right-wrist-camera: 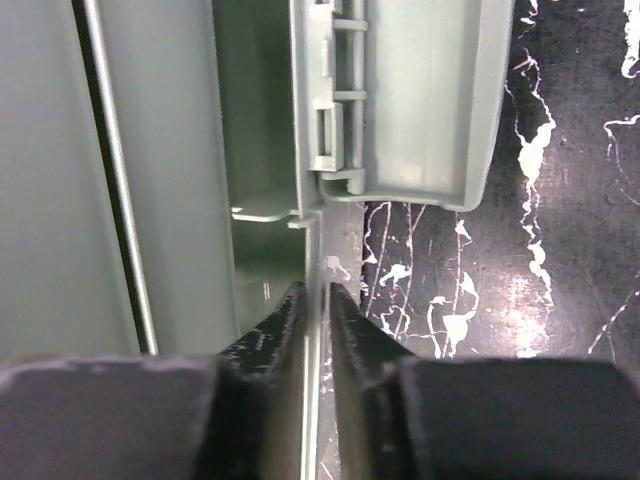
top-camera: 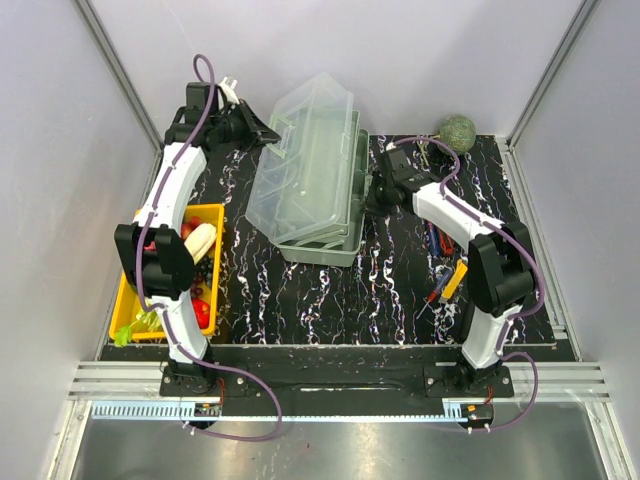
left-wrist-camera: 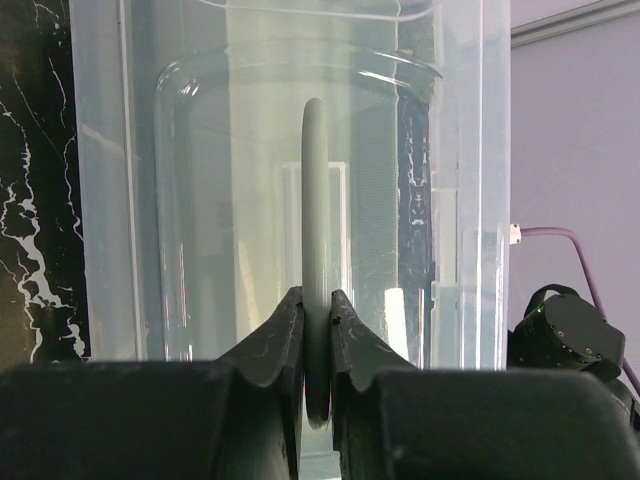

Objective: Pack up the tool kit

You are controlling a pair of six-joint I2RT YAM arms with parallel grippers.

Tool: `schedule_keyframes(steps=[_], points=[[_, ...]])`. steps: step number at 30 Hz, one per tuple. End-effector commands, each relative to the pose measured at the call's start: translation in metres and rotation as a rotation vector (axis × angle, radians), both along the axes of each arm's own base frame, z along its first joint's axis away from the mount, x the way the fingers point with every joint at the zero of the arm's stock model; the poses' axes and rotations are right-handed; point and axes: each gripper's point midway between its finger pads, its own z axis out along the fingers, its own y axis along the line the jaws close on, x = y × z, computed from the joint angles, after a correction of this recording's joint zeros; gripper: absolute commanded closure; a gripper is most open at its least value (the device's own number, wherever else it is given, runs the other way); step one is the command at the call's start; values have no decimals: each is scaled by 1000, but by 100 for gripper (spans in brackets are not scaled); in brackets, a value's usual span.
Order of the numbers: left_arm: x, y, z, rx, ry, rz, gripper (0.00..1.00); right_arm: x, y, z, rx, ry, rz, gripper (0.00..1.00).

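The pale grey-green toolbox (top-camera: 325, 240) stands in the middle of the table with its translucent lid (top-camera: 300, 160) raised and tilted. My left gripper (top-camera: 262, 135) is at the lid's far left side. In the left wrist view it (left-wrist-camera: 316, 300) is shut on the lid's thin grey-green handle (left-wrist-camera: 314, 200). My right gripper (top-camera: 372, 205) is at the box's right side. Its jaws (right-wrist-camera: 316, 295) pinch a thin upright wall (right-wrist-camera: 312, 250) of the box, beside a hinged flap (right-wrist-camera: 420, 100). Small red, yellow and blue-handled tools (top-camera: 445, 280) lie on the table by the right arm.
A yellow tray (top-camera: 215, 215) of produce sits at the left, under the left arm. A green ball (top-camera: 458, 131) rests at the back right corner. The black marbled table top (top-camera: 320, 300) lies in front of the box, with white walls around the cell.
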Motion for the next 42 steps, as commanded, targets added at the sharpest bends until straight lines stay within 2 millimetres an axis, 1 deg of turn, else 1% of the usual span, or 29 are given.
schedule_keyframes(steps=[1, 4, 7, 8, 10, 12, 13, 17, 20, 22, 24, 29, 32, 33, 36, 39, 42], points=[[6, 31, 83, -47, -293, 18, 100, 13, -20, 0, -124, -37, -65, 87], [5, 39, 78, -52, -294, -18, 100, 19, -34, 2, -176, -53, -116, 96], [3, 37, 70, -47, -299, -63, 100, 22, -49, 3, -200, -54, -168, 100], [5, 47, 68, -44, -296, -50, 100, 23, -55, 4, -199, -54, -187, 100], [6, 50, 61, -49, -288, -56, 100, 24, -68, 3, -197, -46, -218, 100], [8, 55, 52, -57, -268, -52, 96, 23, -83, 2, -199, -39, -247, 100], [8, 57, 49, -58, -261, -55, 95, 23, -92, 1, -206, -34, -261, 100], [13, 60, 34, -43, -243, -56, 92, 20, -117, -2, -217, -21, -306, 100], [16, 61, 26, -43, -226, -55, 91, 15, -129, -5, -212, -9, -343, 100], [19, 61, 19, -41, -214, -54, 88, 12, -136, -7, -206, -2, -369, 100], [20, 61, 11, -42, -197, -56, 86, 8, -141, -10, -205, 5, -389, 100], [22, 63, -15, -51, -130, -58, 71, 2, -152, -16, -198, 26, -430, 99], [20, 65, -28, -40, -104, -49, 58, 1, -158, -17, -184, 33, -450, 98], [19, 65, -33, -36, -96, -50, 52, 1, -158, -16, -180, 32, -449, 98], [15, 65, -43, -30, -89, -63, 41, 1, -159, -15, -169, 32, -449, 97], [12, 65, -56, -20, -76, -66, 35, 1, -158, -18, -159, 38, -447, 96], [10, 67, -71, -8, -52, -65, 34, 1, -155, -22, -143, 48, -447, 95]])
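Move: The lid's handle is already in the left fingers, with the tub's middle some 12 cm to their right, 4 cm back and about 23 cm below. The tub's right rim lies between the right fingers, barely 1 cm below the hand point; its latch is about 5 cm ahead, 2 cm to the right and 1 cm lower. The blue screwdriver lies some 17 cm right and 4 cm back, the red knife 20 cm right and 4 cm back, both about 9 cm down. The tub's right rim is pinched as the right fingers close over it beside the latch, then dragged about 12 cm to the right, the hand swinging some 20 degrees clockwise and keeping its hold. Meanwhile the left hand carries the lid handle about 5 cm left, sinks, opens to let go, and drifts on down and a little left, 8 cm lower in all. ##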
